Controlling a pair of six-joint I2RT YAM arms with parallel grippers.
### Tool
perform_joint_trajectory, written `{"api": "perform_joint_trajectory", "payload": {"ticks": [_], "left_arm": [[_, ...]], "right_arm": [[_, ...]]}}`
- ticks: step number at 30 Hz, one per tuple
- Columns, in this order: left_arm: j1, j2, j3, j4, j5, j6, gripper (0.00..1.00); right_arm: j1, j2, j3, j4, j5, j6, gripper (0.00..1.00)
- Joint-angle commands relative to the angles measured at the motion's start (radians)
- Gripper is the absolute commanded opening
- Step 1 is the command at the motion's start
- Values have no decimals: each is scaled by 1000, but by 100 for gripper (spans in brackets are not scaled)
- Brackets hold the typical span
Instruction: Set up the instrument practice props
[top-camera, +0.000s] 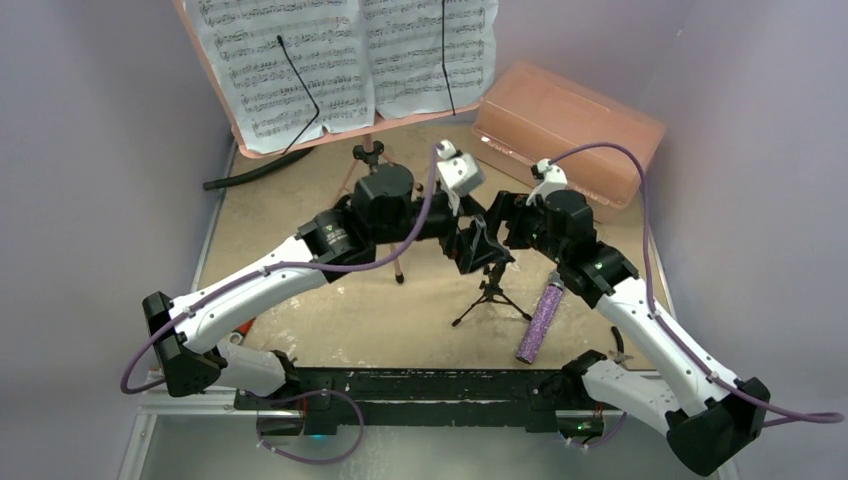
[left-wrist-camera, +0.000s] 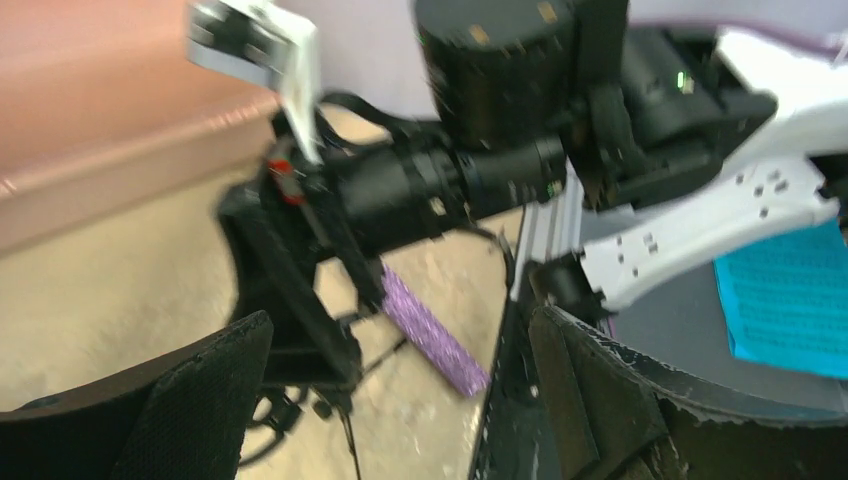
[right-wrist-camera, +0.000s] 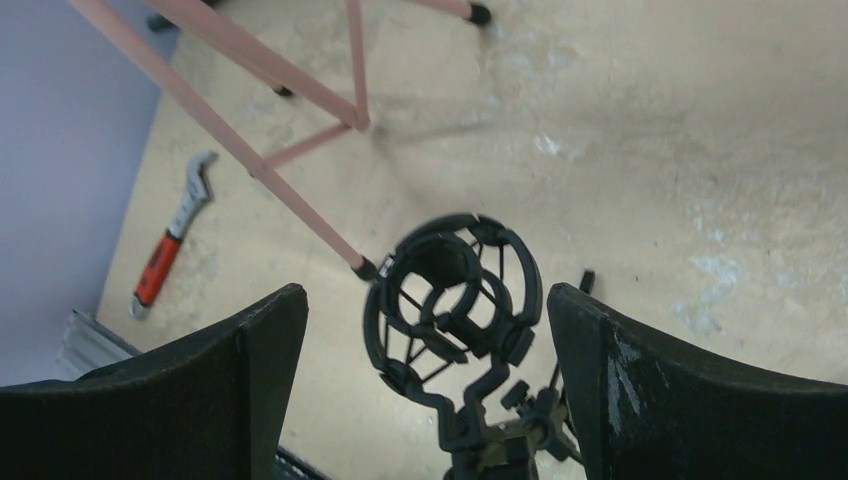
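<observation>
The pink music stand (top-camera: 300, 140) stands at the back on its tripod legs (right-wrist-camera: 250, 165), with white sheet-music pages (top-camera: 340, 60) on it. The small black mic stand (top-camera: 490, 295) stands upright mid-table. Its ring mount (right-wrist-camera: 455, 300) sits between the wide-open fingers of my right gripper (right-wrist-camera: 425, 300), apart from both pads. The purple glitter microphone (top-camera: 540, 320) lies flat to the right of the mic stand, also visible as a purple microphone (left-wrist-camera: 430, 330) in the left wrist view. My left gripper (left-wrist-camera: 398, 325) is open and empty, hovering just left of the mic stand top (top-camera: 472, 248).
A salmon plastic box (top-camera: 565, 130) sits at the back right. A red-handled wrench (right-wrist-camera: 170, 250) lies near the left edge. A black hose (top-camera: 250, 172) lies by the music stand. Purple walls close in on three sides. The two wrists are very close together.
</observation>
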Motion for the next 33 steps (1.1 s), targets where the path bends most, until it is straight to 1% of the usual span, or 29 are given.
{"api": "perform_joint_trajectory", "payload": {"ticks": [1, 4, 8, 13, 16, 19, 22, 26, 31, 33], "left_arm": [[-59, -65, -95, 8, -76, -39, 99], [-83, -97, -186, 10, -134, -55, 99], [-90, -124, -273, -28, -272, -105, 99], [-90, -141, -356, -61, -456, -206, 99], [-91, -150, -404, -40, -519, -267, 99], [-90, -128, -406, -35, -525, -284, 99], [-90, -88, -380, -64, -541, -308, 99], [-89, -62, -359, -88, -567, -321, 99], [-87, -66, -355, -87, -610, -331, 99], [-87, -66, -347, -88, -627, -329, 99]], "right_arm": [[-6, 34, -29, -105, -51, -14, 92], [-14, 55, -33, -121, -77, -19, 92], [-26, 94, -21, -155, -109, -31, 92], [-48, 134, -14, -166, -167, -39, 92], [-53, 162, -9, -160, -204, -45, 90], [-53, 204, 16, -165, -238, -74, 86], [-53, 242, 53, -165, -256, -112, 83], [-53, 295, 128, -180, -284, -200, 74], [-53, 351, 201, -176, -386, -317, 62], [-52, 378, 233, -195, -409, -372, 59]]}}
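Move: The ring of the black shock mount on the small tripod sits about 11 cm below the right hand and 4 cm to its left, level with it fore and aft. From the left hand the ring is some 10 cm ahead, 3 cm left and 22 cm down. Counted from the right hand, the microphone lies about 12 cm back and 11 cm right, and the music stand's near foot about 16 cm left and 2 cm back, both 27 cm below. The shock mount is reached from both sides. The right hand sinks about 9 cm, tipping down, then edges left and slightly forward while swinging counter-clockwise, its wide fingers closing by about a third around the mount. The left hand comes down some 18 cm, first drifting back, then left and forward again, turning roughly 30 degrees counter-clockwise with fingers wide open, and ends close beside the mount. ##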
